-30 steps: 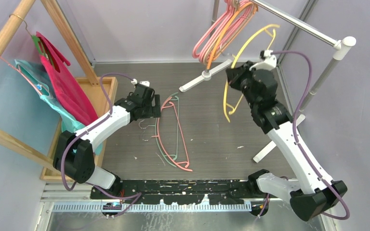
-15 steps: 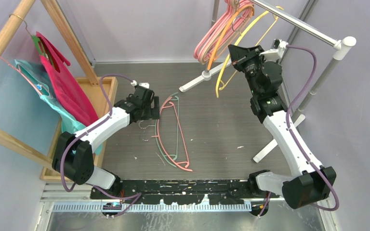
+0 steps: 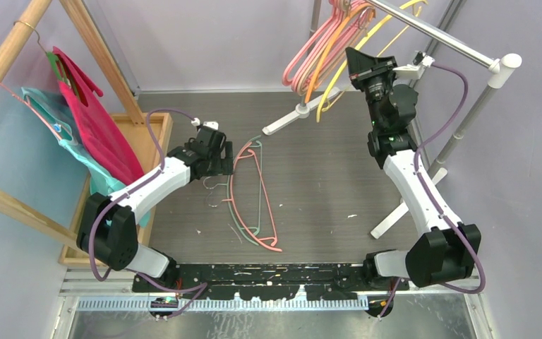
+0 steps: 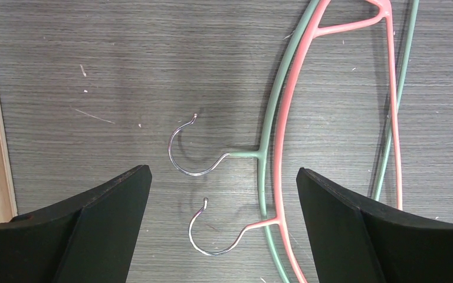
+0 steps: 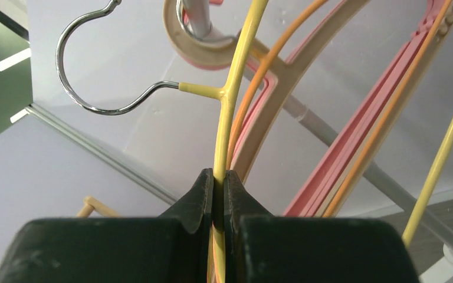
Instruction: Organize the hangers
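Note:
A pink hanger (image 3: 272, 212) and a pale green hanger (image 3: 243, 212) lie overlapped on the table. My left gripper (image 3: 215, 167) is open just above their hooks. In the left wrist view the green hanger (image 4: 263, 188), the pink hanger (image 4: 283, 118) and the pink one's metal hook (image 4: 209, 244) lie between my open fingers (image 4: 223, 172). My right gripper (image 3: 358, 62) is shut on a yellow hanger (image 3: 339, 81) and holds it up by the metal rail (image 3: 437, 32). In the right wrist view the jaws (image 5: 219, 177) pinch the yellow hanger (image 5: 236, 71); its hook (image 5: 79, 97) is off the rail. Pink (image 3: 298, 65), orange (image 3: 322, 60) and beige hangers hang there.
A wooden rack (image 3: 0, 63) at the left carries hangers draped with magenta (image 3: 95, 127) and teal garments. A wooden tray (image 3: 157, 138) sits beneath it. The rail's white foot (image 3: 302, 109) and grey post (image 3: 466, 116) stand at the back right.
My right arm has lifted the yellow hanger up and back, from over the table to beside the rail among the hung hangers. My left gripper has barely shifted.

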Tool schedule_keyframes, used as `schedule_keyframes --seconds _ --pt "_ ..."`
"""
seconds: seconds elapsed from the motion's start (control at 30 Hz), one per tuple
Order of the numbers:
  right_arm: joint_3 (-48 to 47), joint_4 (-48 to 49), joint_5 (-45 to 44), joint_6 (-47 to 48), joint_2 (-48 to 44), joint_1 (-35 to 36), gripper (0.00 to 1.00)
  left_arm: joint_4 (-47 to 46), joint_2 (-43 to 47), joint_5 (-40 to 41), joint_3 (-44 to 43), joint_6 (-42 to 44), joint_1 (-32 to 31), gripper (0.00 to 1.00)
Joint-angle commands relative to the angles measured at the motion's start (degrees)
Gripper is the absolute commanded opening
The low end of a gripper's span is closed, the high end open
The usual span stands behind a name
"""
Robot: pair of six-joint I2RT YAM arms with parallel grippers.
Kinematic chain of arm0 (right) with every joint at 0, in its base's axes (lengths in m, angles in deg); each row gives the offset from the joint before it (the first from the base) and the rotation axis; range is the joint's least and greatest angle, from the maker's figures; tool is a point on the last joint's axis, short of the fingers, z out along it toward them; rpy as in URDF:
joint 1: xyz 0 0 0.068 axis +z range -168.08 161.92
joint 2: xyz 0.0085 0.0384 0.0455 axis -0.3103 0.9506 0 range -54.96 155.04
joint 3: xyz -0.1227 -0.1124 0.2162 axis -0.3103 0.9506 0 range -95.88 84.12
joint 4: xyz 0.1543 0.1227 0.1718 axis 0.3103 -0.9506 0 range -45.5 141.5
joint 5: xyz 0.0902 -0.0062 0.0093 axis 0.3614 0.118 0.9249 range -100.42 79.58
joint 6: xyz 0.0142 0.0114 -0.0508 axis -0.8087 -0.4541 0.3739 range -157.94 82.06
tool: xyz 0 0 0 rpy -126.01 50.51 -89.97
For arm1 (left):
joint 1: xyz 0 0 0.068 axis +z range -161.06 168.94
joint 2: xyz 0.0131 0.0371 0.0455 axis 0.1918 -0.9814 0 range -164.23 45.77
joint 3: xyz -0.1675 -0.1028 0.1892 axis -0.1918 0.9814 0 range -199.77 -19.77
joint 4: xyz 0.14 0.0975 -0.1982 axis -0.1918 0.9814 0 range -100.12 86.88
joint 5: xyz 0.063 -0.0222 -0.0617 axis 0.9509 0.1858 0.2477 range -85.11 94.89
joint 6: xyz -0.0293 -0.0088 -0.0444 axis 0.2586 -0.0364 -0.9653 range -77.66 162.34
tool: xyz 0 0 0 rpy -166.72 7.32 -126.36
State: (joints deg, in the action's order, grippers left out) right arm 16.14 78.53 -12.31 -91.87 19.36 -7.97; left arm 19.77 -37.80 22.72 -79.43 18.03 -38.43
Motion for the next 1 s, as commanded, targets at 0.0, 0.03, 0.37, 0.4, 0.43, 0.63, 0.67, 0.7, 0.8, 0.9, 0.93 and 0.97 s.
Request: schedule_keyframes --seconds 0.0,0.03,0.37,0.4,0.43,0.63,0.67,0.7,0.8,0.9,0.93,0.97 --pt "-4.77 8.76 1.75 -3.73 1.57 -3.05 0.01 -0.87 -0.15 1.32 -1.69 0.94 -0.13 0.98" --pt "-5.13 9.37 2.44 -4.48 2.37 -3.72 0.01 -0.88 -0.26 1.37 -1.77 0.94 -0.13 0.98" --pt "-12.11 5.95 3.67 -5.09 9.59 -4.92 0.01 -0.71 -1.29 1.71 -2.04 1.02 -0.13 0.98" --pt "-12.89 5.53 4.23 -5.21 10.51 -4.93 0.01 -0.78 -1.39 1.81 -2.03 1.02 -0.13 0.98" --pt "-13.78 4.87 4.63 -5.34 11.36 -4.92 0.01 -0.77 -1.42 1.91 -1.97 1.02 -0.13 0.98" --pt "-14.96 1.82 5.52 -5.91 14.58 -4.99 0.01 -0.82 -1.64 2.28 -1.65 1.02 -0.13 0.98" --pt "-14.83 1.02 5.50 -5.89 14.80 -4.93 0.01 -0.80 -1.67 2.32 -1.56 1.02 -0.13 0.98" --pt "-14.75 0.61 5.73 -5.73 15.13 -4.96 0.01 -0.80 -1.68 2.38 -1.52 1.00 -0.13 0.98" --pt "-16.36 -1.20 7.46 -5.17 16.81 -4.93 0.02 -0.58 -1.72 2.40 -1.51 1.02 -0.13 0.98" --pt "-20.56 -5.26 9.45 -4.23 19.37 -4.90 0.02 -0.46 -1.49 2.73 -1.45 1.02 -0.14 0.98" --pt "-22.39 -6.45 9.91 -3.77 20.47 -4.72 0.02 -0.44 -1.43 2.86 -1.38 0.98 -0.13 0.98" --pt "-23.54 -7.72 10.31 -3.37 21.15 -4.57 0.02 -0.52 -1.32 2.87 -1.34 0.94 -0.13 0.98"
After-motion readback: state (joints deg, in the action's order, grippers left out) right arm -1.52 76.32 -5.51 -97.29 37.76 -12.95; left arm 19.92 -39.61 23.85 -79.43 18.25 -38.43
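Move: The spot on the rail that the yellow hanger's hook is headed for lies about 11 cm ahead of the right hand, 6 cm to its right and 7 cm above; that hand already pinches the hanger just below its neck. The hung orange hanger's hook sits some 3 cm beyond that spot and 2 cm to the left of it, and the pink hangers' hooks about 6 cm beyond and 5 cm left of it. From the left hand, the spot is roughly 20 cm ahead, 40 cm right and 42 cm above. The yellow hanger, still pinched in the shut right fingers, is carried forward about 9 cm to bring its hook over the rail beside the orange one. The right hand first veers some 3 cm right and lifts about 1 cm, then presses on forward while easing 2 cm back left and sinking slightly, the wrist nearly steady. ##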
